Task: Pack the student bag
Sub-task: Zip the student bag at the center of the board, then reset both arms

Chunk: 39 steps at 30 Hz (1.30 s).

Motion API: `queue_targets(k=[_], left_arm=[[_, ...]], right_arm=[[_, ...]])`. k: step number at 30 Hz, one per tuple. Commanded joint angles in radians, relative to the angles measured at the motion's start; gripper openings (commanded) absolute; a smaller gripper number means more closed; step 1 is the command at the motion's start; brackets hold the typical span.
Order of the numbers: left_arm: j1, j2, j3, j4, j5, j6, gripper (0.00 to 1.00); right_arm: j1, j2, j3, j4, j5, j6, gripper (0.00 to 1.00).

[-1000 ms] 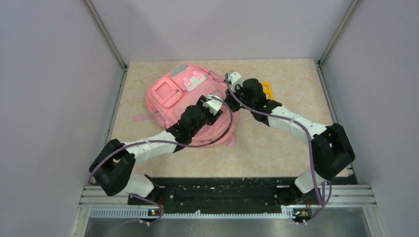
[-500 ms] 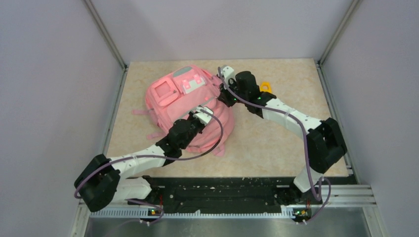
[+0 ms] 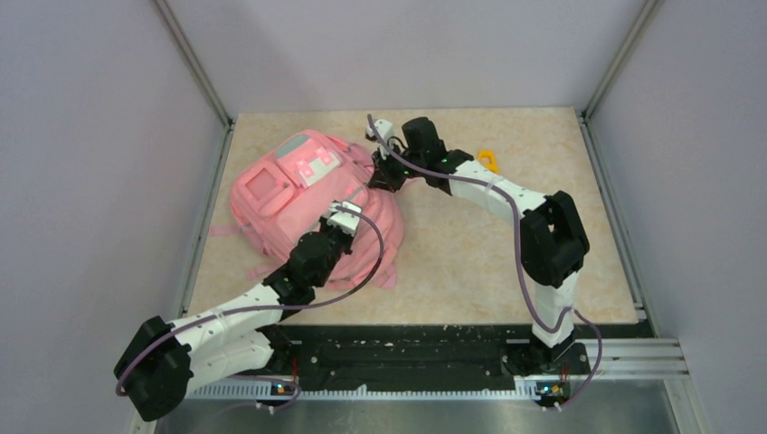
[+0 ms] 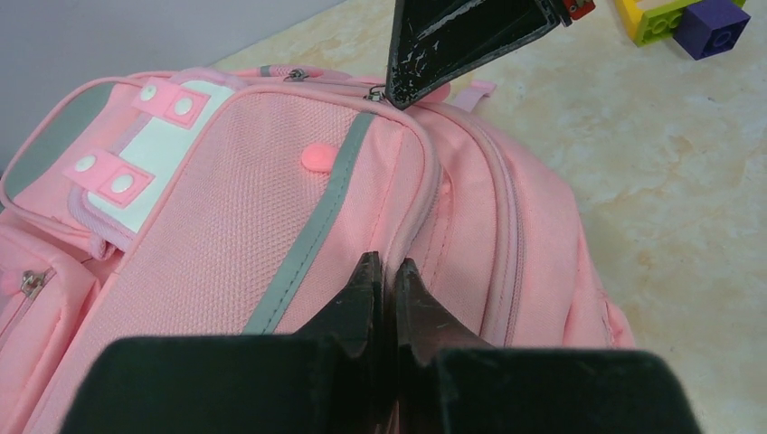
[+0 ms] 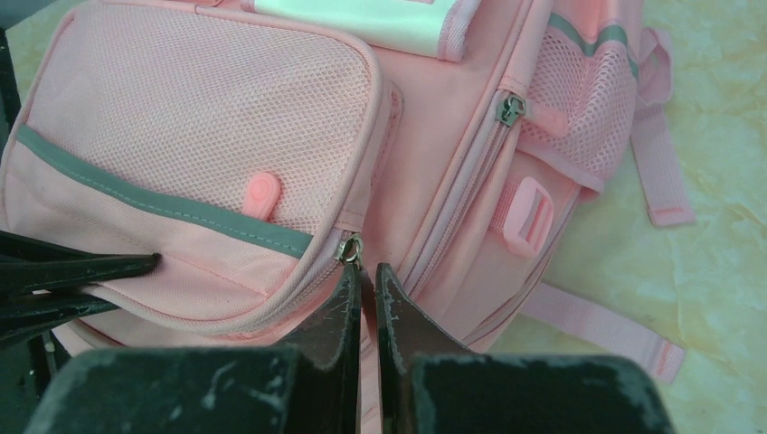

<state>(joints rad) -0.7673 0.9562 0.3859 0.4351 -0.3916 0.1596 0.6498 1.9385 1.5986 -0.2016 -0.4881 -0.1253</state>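
Observation:
The student bag [image 3: 276,194], a large pink backpack with grey trim and a white-pink patch, lies on the left half of the table. My left gripper [image 3: 347,211] rests on its near right side. In the left wrist view it [image 4: 386,265] is shut, pinching a fabric seam of the bag [image 4: 226,208] beside the front pocket. My right gripper [image 3: 374,175] is at the bag's far right edge. In the right wrist view it [image 5: 364,269] is shut on the pink pull tab under a metal zipper slider [image 5: 350,249] at the mesh pocket's corner.
A yellow piece [image 3: 487,160] lies on the table behind the right arm. In the left wrist view a yellow-green brick [image 4: 663,14] and a purple brick [image 4: 714,24] sit on the beige tabletop [image 4: 687,181] beyond the bag. Grey walls enclose the table.
The left gripper has closed on the bag's fabric. Both arms have swung left, and the bag has slid and turned to the left with them.

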Motion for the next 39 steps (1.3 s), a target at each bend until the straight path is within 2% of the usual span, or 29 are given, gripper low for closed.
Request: queue_targets(k=[1, 3, 5, 7, 8, 9, 11, 13, 14, 15, 19, 22, 25, 30, 32, 35, 39], left_arm=[[-0.007, -0.041, -0.017, -0.088, -0.059, -0.075, 0.0], [-0.007, -0.055, -0.011, -0.103, -0.058, -0.086, 0.0], [-0.007, -0.075, 0.01, -0.149, -0.042, -0.113, 0.03], [-0.007, -0.096, 0.041, -0.2, -0.033, -0.149, 0.38], [-0.006, -0.102, 0.061, -0.231, -0.027, -0.155, 0.58], [-0.006, -0.105, 0.076, -0.256, -0.022, -0.19, 0.71], [0.0, -0.103, 0.107, -0.3, -0.003, -0.216, 0.82], [0.021, -0.093, 0.135, -0.334, 0.033, -0.238, 0.86], [0.04, -0.087, 0.158, -0.356, 0.063, -0.253, 0.87], [0.061, -0.082, 0.175, -0.365, 0.093, -0.269, 0.88], [0.195, -0.055, 0.272, -0.446, 0.21, -0.367, 0.9], [0.296, -0.05, 0.361, -0.561, 0.216, -0.457, 0.91], [0.407, -0.035, 0.465, -0.698, 0.183, -0.505, 0.94], [0.616, -0.036, 0.6, -0.863, 0.313, -0.522, 0.95], [0.649, -0.059, 0.612, -0.868, 0.319, -0.49, 0.95], [0.655, -0.119, 0.564, -0.804, 0.237, -0.436, 0.95], [0.662, -0.188, 0.465, -0.71, 0.173, -0.407, 0.95]], right_arm=[[-0.059, -0.026, 0.035, 0.161, 0.185, -0.024, 0.0], [-0.064, -0.052, 0.025, 0.154, 0.19, -0.018, 0.03], [-0.07, -0.088, -0.001, 0.147, 0.196, -0.007, 0.17], [-0.076, -0.146, -0.056, 0.162, 0.213, 0.015, 0.43], [-0.081, -0.178, -0.09, 0.175, 0.222, 0.032, 0.54], [-0.089, -0.208, -0.131, 0.19, 0.227, 0.049, 0.65], [-0.111, -0.266, -0.21, 0.194, 0.223, 0.092, 0.7], [-0.147, -0.312, -0.264, 0.194, 0.203, 0.15, 0.72], [-0.177, -0.332, -0.291, 0.194, 0.191, 0.186, 0.78], [-0.202, -0.352, -0.317, 0.191, 0.185, 0.21, 0.8], [-0.304, -0.437, -0.424, 0.169, 0.21, 0.291, 0.81], [-0.34, -0.534, -0.52, 0.151, 0.405, 0.288, 0.84], [-0.342, -0.677, -0.609, 0.145, 0.67, 0.269, 0.9], [-0.343, -0.934, -0.739, 0.192, 0.87, 0.239, 0.94], [-0.343, -1.044, -0.828, 0.264, 0.905, 0.222, 0.98], [-0.342, -1.174, -0.931, 0.358, 0.931, 0.204, 0.99], [-0.341, -1.263, -0.982, 0.385, 0.967, 0.193, 0.99]])
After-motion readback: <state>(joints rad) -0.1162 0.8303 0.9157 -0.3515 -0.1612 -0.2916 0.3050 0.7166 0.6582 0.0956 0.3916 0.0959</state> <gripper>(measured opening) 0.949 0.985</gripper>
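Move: My left fingers are shut on the student bag's piped seam. The bag's middle lies about 6 cm ahead and 7 cm left of them, some 6 cm lower. My right fingers hold the zip pull, roughly 13 cm ahead and 7 cm right of my left hand. From my right hand the white flap is about 4 cm ahead and 14 cm left, and the yellow toy about 3 cm ahead and 28 cm right, some 13 cm lower. I let go of the zip pull and the seam, opening both grippers wide, and clear the bag. My right hand sweeps some 35 cm right, rising about 12 cm, mostly late, and easing back at the end while it turns about 70 degrees clockwise. My left hand draws back a touch, then swings about 16 cm left and 11 cm up, turning counter-clockwise and rolling its left side down. ##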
